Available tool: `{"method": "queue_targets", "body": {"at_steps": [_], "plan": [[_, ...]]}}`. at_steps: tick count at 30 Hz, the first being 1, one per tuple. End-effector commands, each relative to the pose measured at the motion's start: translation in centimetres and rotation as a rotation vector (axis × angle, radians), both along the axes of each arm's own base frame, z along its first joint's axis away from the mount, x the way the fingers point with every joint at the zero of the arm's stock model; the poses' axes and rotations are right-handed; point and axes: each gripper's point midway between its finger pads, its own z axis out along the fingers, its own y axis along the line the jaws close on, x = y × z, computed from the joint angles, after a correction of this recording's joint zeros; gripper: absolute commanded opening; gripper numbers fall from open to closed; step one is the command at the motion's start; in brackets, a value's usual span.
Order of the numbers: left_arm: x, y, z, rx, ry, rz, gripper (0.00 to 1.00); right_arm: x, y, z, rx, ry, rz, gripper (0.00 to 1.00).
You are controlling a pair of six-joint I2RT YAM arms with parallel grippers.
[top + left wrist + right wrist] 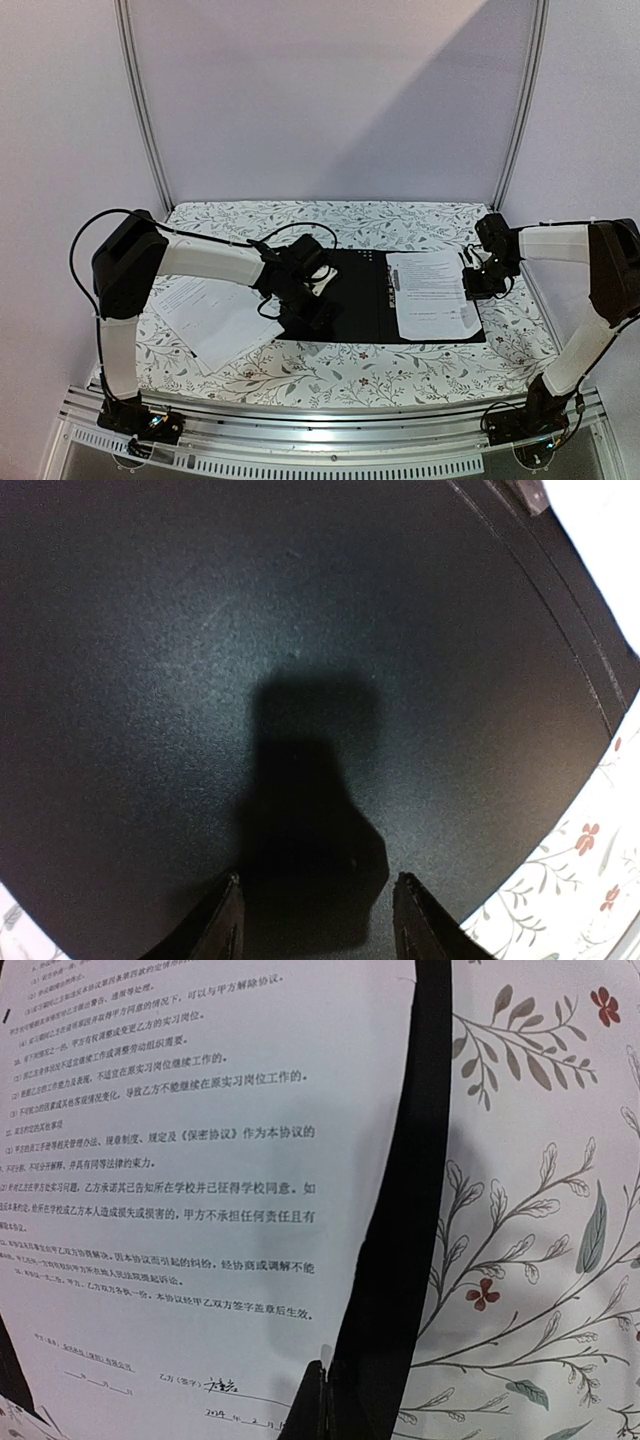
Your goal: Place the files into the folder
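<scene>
The folder (350, 300) lies open on the table with its black inside up. A white printed file (432, 295) rests on its right half. More files (215, 320) lie loose on the cloth at the left. My left gripper (312, 318) hovers over the folder's left half (300, 630). In its wrist view it (318, 900) is open with nothing between the fingers. My right gripper (478, 285) is at the right edge of the file (170, 1210), beside the folder's black border (400, 1210). It (326, 1368) is shut, with a small bit of paper edge between the tips.
A white cloth with a leaf and flower print (350, 225) covers the table. Metal uprights (145, 110) and pale walls close in the back and sides. The cloth runs on to the right of the folder (540, 1210).
</scene>
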Motion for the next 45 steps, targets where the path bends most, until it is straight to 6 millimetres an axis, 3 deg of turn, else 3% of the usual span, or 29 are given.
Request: {"method": "queue_targets", "body": {"at_steps": [1, 14, 37, 45], "plan": [[-2.5, 4.9, -5.6, 0.194, 0.137, 0.024, 0.52, 0.2, -0.3, 0.6, -0.012, -0.008, -0.027, 0.0], [-2.8, 4.8, -5.7, 0.196, 0.143, 0.015, 0.51, -0.4, -1.6, 0.3, -0.064, 0.002, -0.08, 0.0], [-2.8, 4.5, -5.1, 0.191, 0.128, 0.004, 0.51, -0.6, -0.9, 0.3, -0.023, 0.027, -0.098, 0.0], [-2.9, 4.6, -5.1, 0.197, 0.126, 0.003, 0.51, -1.1, -1.2, 1.1, -0.037, 0.028, -0.087, 0.39]]}}
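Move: The right fingers are already shut on the right edge of the file, below its mid-length. The folder's right cover, on which it is to lie, has its middle about 9 cm to the left, 2 cm ahead and 2 cm below. The file's middle is some 10 cm to the left and 3 cm ahead, and the metal clip about 21 cm to the left and 3 cm ahead. From the left gripper, the right cover's middle lies roughly 31 cm to the right and 7 cm ahead. Ease the right gripper about 1 cm to the right, keeping the file's edge pinched and drawing it towards the folder's right rim, with a slight clockwise turn of some 5 degrees. Then draw back towards the base by another centimetre or so, barely sinking, and open the fingers to about a third to let the edge go. Keep the left gripper still, resting on the left cover. ##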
